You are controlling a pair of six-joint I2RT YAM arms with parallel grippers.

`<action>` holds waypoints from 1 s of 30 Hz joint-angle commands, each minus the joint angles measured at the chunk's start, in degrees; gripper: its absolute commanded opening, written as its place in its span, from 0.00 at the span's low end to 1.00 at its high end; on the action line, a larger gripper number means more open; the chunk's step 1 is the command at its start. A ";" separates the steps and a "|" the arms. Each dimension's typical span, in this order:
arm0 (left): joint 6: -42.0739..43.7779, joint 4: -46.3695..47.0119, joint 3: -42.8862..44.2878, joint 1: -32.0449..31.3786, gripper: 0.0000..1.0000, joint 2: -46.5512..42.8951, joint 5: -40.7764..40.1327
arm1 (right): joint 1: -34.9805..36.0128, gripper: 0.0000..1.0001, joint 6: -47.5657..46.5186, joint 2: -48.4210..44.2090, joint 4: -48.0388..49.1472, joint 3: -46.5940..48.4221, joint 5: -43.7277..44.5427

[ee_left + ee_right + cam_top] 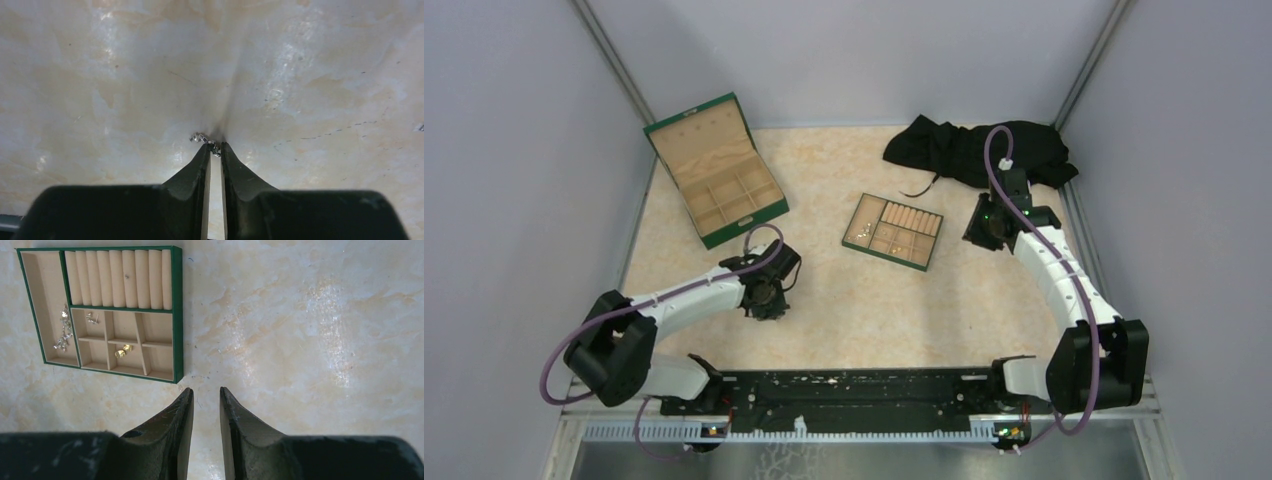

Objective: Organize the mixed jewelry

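My left gripper [215, 146] points down at the marbled tabletop, its jaws drawn close together on a tiny silvery jewelry piece [200, 137] that sticks out to the left of the tips. From above, the left gripper [767, 305] sits left of centre. The small tan tray [177, 315] with a green rim holds silvery pieces [63, 330] in its long left slot, one small piece [91, 317] in a square cell and a gold piece [123, 351] in another. My right gripper [206, 391] hovers just right of that tray, open, with nothing between its fingers.
A larger green box [724, 185] with wooden compartments stands open at the back left. A black cloth [964, 150] lies bunched at the back right, behind the right arm. Padded rolls [117, 279] fill the tray's top row. Grey walls close in on three sides.
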 commanded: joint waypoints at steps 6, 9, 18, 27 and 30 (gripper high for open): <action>4.24 5.90 -1.24 0.32 0.00 2.93 2.40 | -0.42 0.26 0.26 0.01 1.69 0.34 -0.18; 7.88 5.92 0.32 0.31 0.00 1.18 3.77 | -0.45 0.26 0.35 0.25 1.84 0.52 -0.18; 14.16 2.36 9.07 0.29 0.00 -0.71 6.90 | -0.41 0.26 0.70 1.36 2.59 0.80 -0.09; 18.52 2.28 22.38 0.18 0.00 4.47 10.35 | -0.45 0.26 0.57 2.09 2.35 2.00 0.55; 20.12 4.17 26.72 0.14 0.00 7.46 11.97 | -0.46 0.26 0.56 2.13 2.03 2.40 0.85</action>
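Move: The silver jewelry piece I go for lies on the table right at my left fingertips, level with them, partly between them and reaching a little to the left. From that hand, the tray's middle is about 17 cm ahead and 24 cm to the right, and the open green box is some 22 cm ahead and 8 cm to the left. From my right hand, the piece lies roughly 40 cm left, 13 cm back and 13 cm below. I shut my left fingers fully at the silver piece, sliding about a centimetre forward and right along the table. Then I climb some 9 cm, picking up speed and swinging about 8 cm forward and as much to the right, towards the tray; the wrist turns some 20 degrees clockwise and the fingers tilt outward, staying shut. ##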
